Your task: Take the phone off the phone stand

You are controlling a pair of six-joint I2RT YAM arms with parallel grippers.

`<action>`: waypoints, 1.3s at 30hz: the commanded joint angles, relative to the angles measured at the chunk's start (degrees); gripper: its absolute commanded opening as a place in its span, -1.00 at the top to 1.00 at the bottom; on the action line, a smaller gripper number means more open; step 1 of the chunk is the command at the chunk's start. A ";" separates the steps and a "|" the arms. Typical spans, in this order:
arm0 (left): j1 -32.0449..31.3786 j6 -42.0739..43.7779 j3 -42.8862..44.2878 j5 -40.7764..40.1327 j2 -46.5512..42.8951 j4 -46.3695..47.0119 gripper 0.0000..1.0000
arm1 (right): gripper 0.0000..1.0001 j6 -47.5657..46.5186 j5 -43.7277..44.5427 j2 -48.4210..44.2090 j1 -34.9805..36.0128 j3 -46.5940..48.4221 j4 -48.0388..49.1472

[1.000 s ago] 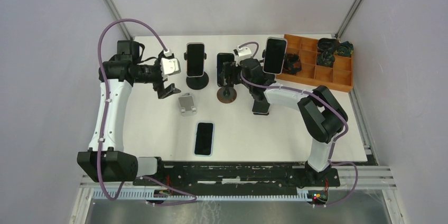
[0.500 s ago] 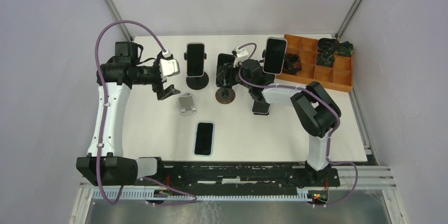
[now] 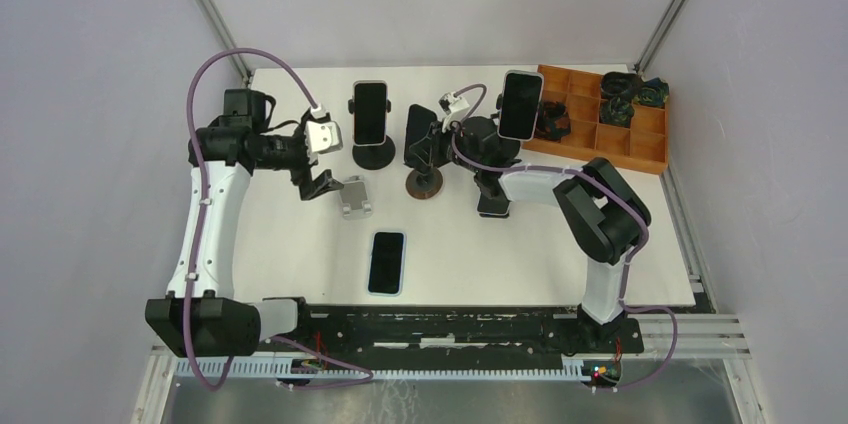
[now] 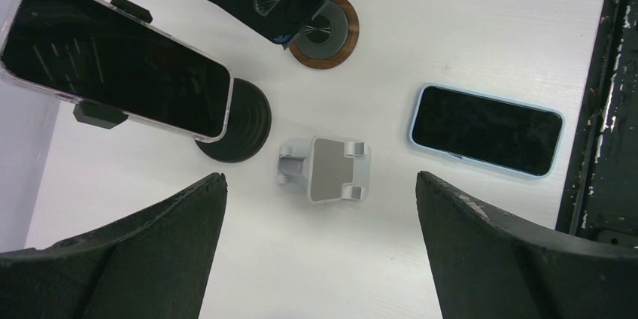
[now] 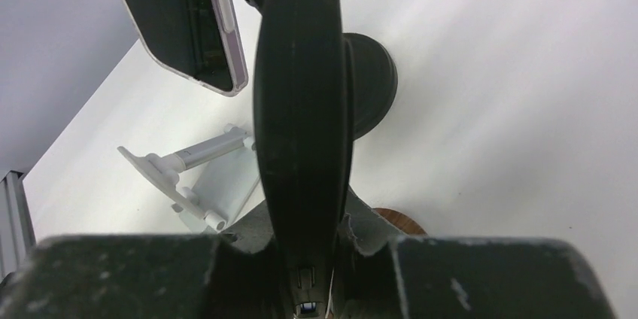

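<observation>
A dark phone (image 3: 417,131) stands upright in a phone stand with a round wooden base (image 3: 424,185) at mid-table. My right gripper (image 3: 433,144) reaches it from the right. In the right wrist view the phone (image 5: 301,101) runs edge-on between the jaws, and the right gripper (image 5: 307,230) is shut on its two faces, with the wooden base (image 5: 400,222) just behind. My left gripper (image 3: 322,182) hangs open to the left, above a small silver stand (image 4: 329,169). It holds nothing, and its dark fingers (image 4: 135,251) are spread wide.
A clear-cased phone (image 3: 369,110) sits on a black round stand (image 3: 372,155). Another phone (image 3: 520,104) is on a stand at the right. A blue-cased phone (image 3: 386,262) lies flat near the front. A wooden compartment tray (image 3: 640,149) holds dark items at back right.
My right gripper has closed onto the dark phone, and phone and stand have shifted a little left. My left gripper has drifted slightly toward the silver stand, still open.
</observation>
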 commanded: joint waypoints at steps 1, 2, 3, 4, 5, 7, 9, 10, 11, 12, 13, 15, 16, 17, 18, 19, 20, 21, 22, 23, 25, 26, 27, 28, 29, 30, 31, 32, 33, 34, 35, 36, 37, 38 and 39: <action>-0.13 -0.19 -1.25 4.19 -1.04 -0.45 -1.00 | 1.00 0.73 -4.22 -6.26 -0.41 -0.61 5.21; -0.11 -0.38 -1.61 5.24 -0.92 -0.41 -1.00 | 1.00 1.79 -5.40 -7.38 -0.45 -0.92 5.82; -0.11 -0.86 -1.81 6.54 -0.86 0.25 -1.00 | 1.00 3.21 -6.30 -8.52 -0.39 -1.38 6.39; -0.11 -3.06 -2.01 7.84 -0.85 1.90 -1.00 | 1.00 5.17 -7.42 -9.70 -0.43 -2.03 7.32; -0.10 -6.98 -1.99 8.72 -1.02 4.13 -1.00 | 1.00 8.69 -8.65 -11.23 -0.45 -3.12 8.98; 0.02 -10.59 -0.97 10.28 -1.65 5.27 -1.00 | 1.00 14.87 -12.10 -14.00 -0.42 -4.90 12.93; 0.06 -13.09 -0.88 12.91 -2.76 6.23 -1.00 | 1.00 19.69 -14.14 -16.81 0.14 -8.08 19.07; 0.02 -14.02 -1.20 14.24 -3.27 6.78 -1.00 | 1.00 21.31 -14.29 -18.20 0.39 -9.73 20.66; 0.06 -14.95 -1.59 15.27 -3.70 7.18 -1.00 | 1.00 22.24 -14.78 -19.59 0.67 -10.93 21.84; 0.00 -15.78 -1.86 15.90 -3.92 7.28 -1.00 | 1.00 22.62 -15.11 -20.98 0.91 -11.74 22.26; 0.03 -16.96 -1.95 16.03 -3.96 7.32 -1.00 | 1.00 23.15 -15.58 -21.85 1.29 -12.58 22.90; 0.00 -18.38 -0.92 14.87 -3.92 6.62 -1.00 | 1.00 25.08 -17.02 -23.51 1.77 -14.12 24.93; 0.01 -18.49 0.56 13.65 -3.81 5.55 -1.00 | 1.00 26.37 -17.78 -24.27 1.98 -15.02 26.94; 0.06 -18.33 3.71 12.30 -3.72 3.64 -1.00 | 1.00 28.07 -18.74 -24.95 2.00 -16.01 29.71; 0.06 -18.25 5.15 11.06 -3.89 2.81 -1.00 | 1.00 29.39 -19.55 -25.41 2.07 -16.69 31.46; 0.21 -18.83 7.28 10.40 -4.52 2.74 -1.00 | 1.00 30.87 -20.37 -25.74 2.18 -17.22 33.19; 0.36 -20.44 7.51 10.31 -5.58 4.02 -1.00 | 1.00 31.92 -20.95 -26.00 2.41 -17.47 34.42; 0.41 -23.91 6.40 10.59 -7.29 7.20 -1.00 | 1.00 32.66 -21.50 -26.15 2.63 -17.47 35.47; 0.41 -27.09 3.92 11.04 -9.98 10.58 -1.00 | 1.00 33.23 -21.87 -26.11 2.98 -17.31 36.30; 0.41 -29.42 0.88 11.27 -11.38 13.53 -1.00 | 1.00 33.83 -22.18 -25.95 3.35 -16.98 37.12; 0.41 -30.34 -6.10 11.32 -15.28 16.94 -1.00 | 1.00 35.38 -22.39 -25.57 4.16 -16.54 39.53; 0.35 -29.15 -8.83 11.75 -16.29 17.46 -1.00 | 1.00 35.89 -22.51 -25.37 4.56 -16.26 40.81; 0.36 -28.75 -10.78 12.51 -16.86 17.33 -1.00 | 1.00 36.55 -22.50 -25.11 4.79 -16.01 41.80; 0.33 -27.10 -11.90 13.63 -17.11 14.83 -1.00 | 1.00 37.31 -22.53 -24.86 5.08 -15.68 42.43; 0.31 -24.23 -12.03 14.99 -17.05 11.68 -1.00 | 1.00 38.11 -22.55 -24.51 5.28 -15.31 43.33; 0.26 -21.59 -12.39 16.27 -17.05 9.11 -1.00 | 1.00 39.31 -22.72 -23.93 5.54 -14.97 44.60; 0.24 -19.84 -12.72 17.12 -17.10 7.71 -1.00 | 1.00 40.23 -22.94 -23.37 5.97 -14.36 45.79; 0.22 -19.25 -13.17 17.57 -17.21 7.55 -1.00 | 1.00 41.34 -23.02 -22.58 6.42 -13.79 46.96; 0.24 -18.68 -13.52 17.91 -17.31 7.48 -1.00 | 1.00 42.18 -23.14 -22.01 7.07 -13.18 48.03; 0.24 -18.22 -13.63 18.48 -17.25 7.52 -1.00 | 1.00 42.87 -23.18 -21.24 7.54 -12.57 48.88; 0.17 -18.09 -13.77 19.20 -17.29 7.49 -0.98 | 1.00 43.27 -23.16 -20.68 8.32 -11.92 49.26; 0.23 -17.47 -13.89 20.37 -17.24 7.01 -0.96 | 1.00 43.36 -23.07 -20.20 8.95 -11.29 49.33; 0.24 -16.42 -13.98 21.68 -17.09 6.17 -0.93 | 1.00 43.36 -22.82 -19.82 9.56 -10.92 49.42; 0.17 -15.35 -14.25 23.14 -16.79 5.22 -0.88 | 1.00 43.36 -22.66 -19.37 10.11 -10.47 49.38; 0.16 -13.80 -14.53 24.39 -16.51 3.80 -0.86 | 1.00 43.50 -22.29 -18.94 10.54 -10.20 49.65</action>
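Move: The phone, still in its stand, is already pinched by the right hand; its middle is about 3 cm left of and 3 cm above that hand, 1 cm ahead. Below are the round wooden base (2 cm left, 12 down), a flat phone (20 cm back, 11 left), and the empty stand (4 back, 18 left). From the open left hand the base lies roughly 11 cm ahead, 19 right, 25 down; the empty stand 7 ahead, 3 right. Phone and stand together are carried back and up, some 20 cm each way, in the right hand's shut grip, while that hand swings counter-clockwise and tips its fingers upward, bringing the base round towards the left hand. The left hand, wide open, shifts about 7 cm back and 4 cm right, rising midway and sinking again, rolling some 20 degrees as it closes in on the base. ##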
